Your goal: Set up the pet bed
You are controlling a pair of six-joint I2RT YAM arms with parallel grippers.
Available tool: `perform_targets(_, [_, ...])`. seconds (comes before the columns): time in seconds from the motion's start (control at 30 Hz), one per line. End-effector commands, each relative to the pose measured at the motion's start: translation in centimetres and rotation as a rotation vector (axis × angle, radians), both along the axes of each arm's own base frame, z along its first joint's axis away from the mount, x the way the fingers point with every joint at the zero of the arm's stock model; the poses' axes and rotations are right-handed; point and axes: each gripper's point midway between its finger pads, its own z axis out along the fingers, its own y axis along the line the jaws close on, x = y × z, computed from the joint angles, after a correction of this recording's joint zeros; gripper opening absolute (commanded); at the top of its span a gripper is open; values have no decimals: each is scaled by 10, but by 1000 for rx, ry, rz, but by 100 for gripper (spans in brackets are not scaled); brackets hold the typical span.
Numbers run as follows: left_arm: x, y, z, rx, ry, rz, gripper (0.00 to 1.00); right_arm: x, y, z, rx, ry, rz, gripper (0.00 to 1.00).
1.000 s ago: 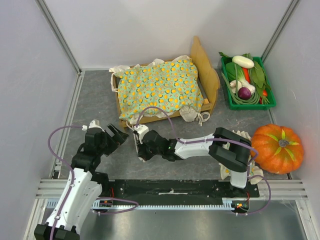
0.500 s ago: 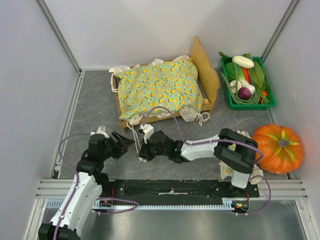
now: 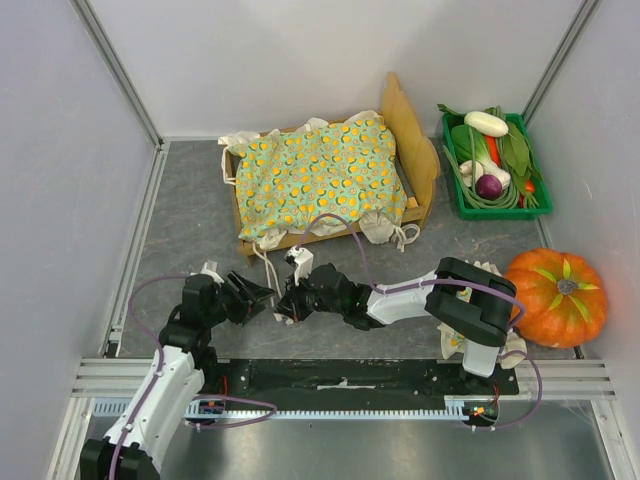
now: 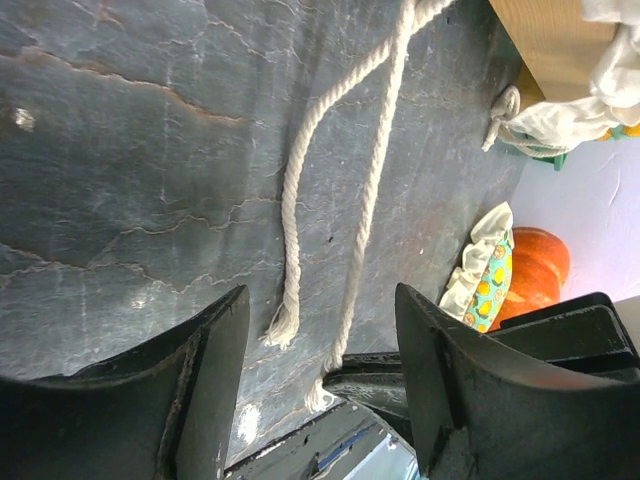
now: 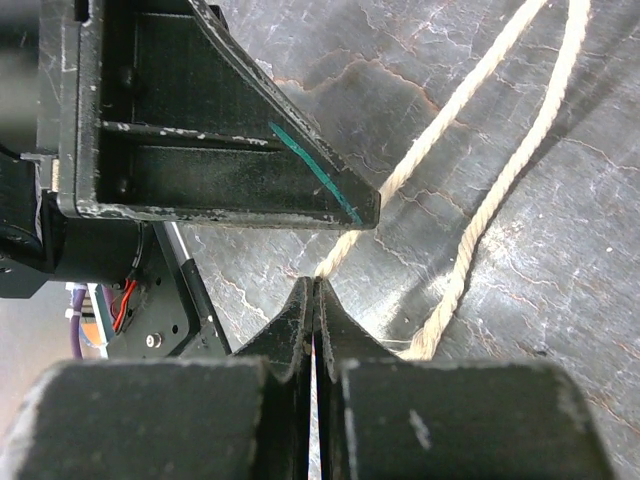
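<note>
The pet bed (image 3: 412,135) stands at the back centre, a light-wood frame with a tall headboard on its right, covered by a green orange-dotted blanket (image 3: 315,175). A white rope (image 3: 262,262) trails from its front left corner onto the dark table. Both frayed ends of the rope (image 4: 300,170) lie between the fingers of my left gripper (image 4: 320,295), which stands open low over the table. My right gripper (image 5: 316,282) is shut, and its tip touches one rope end (image 5: 470,230). The tips of my left gripper (image 3: 260,295) and right gripper (image 3: 283,303) almost meet.
A small matching ruffled pillow (image 3: 488,268) lies under my right arm's elbow. An orange pumpkin (image 3: 555,297) sits at the right. A green crate (image 3: 500,212) of vegetables stands at the back right. Grey walls close in left, right and behind.
My left gripper has moved right and nearer, onto the rope ends, and its jaws have narrowed. The right gripper stayed shut and shifted slightly right.
</note>
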Motion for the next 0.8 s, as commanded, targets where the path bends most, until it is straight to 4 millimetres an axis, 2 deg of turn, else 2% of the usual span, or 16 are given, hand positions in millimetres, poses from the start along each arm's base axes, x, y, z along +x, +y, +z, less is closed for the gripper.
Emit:
perform_targets(0.0, [4, -10, 11, -59, -26, -25, 66, -8, 6, 18, 91, 19, 31, 0])
perform_targets(0.17, [2, -16, 12, -72, -22, -53, 61, -5, 5, 21, 119, 20, 11, 0])
perform_targets(0.37, [-4, -19, 2, -69, 9, -62, 55, 2, 3, 25, 151, 13, -14, 0])
perform_targets(0.4, [-4, -19, 3, -73, 11, -60, 53, 2, 2, 25, 150, 13, -17, 0])
perform_targets(0.43, [-5, -20, 2, -71, 11, -65, 47, 3, 2, 24, 149, 12, -17, 0])
perform_targets(0.67, [-4, -25, 5, -84, 2, -74, 37, 5, 3, 20, 141, 13, -24, 0])
perform_targets(0.7, [-4, -26, 5, -85, 1, -78, 31, 5, 3, 18, 139, 15, -26, 0])
perform_targets(0.77, [-2, -27, 6, -85, 1, -79, 28, 5, 3, 16, 131, 17, -26, 0])
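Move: Just beyond the left fingertips, about 2 cm to the right, runs the pet bed's tie cord, its end held taut in the right fingers. That grip lies some 3 cm back and 2 cm right. The loose cord's end lies on the table about 3 cm back, 2 cm right and 5 cm lower. The bed's near corner is roughly 10 cm ahead, 4 cm left. From the right hand, the cord's free stretch begins about 3 cm ahead. Easing about 2 cm to the right and barely back, the left hand brings its already straddling fingers onto the held cord beside the right fingertips, narrowing them from two-thirds open to a third without shutting. The right hand keeps its pinch on the cord's end and rises about 1 cm, its fingertips tipping up some 5 degrees. ##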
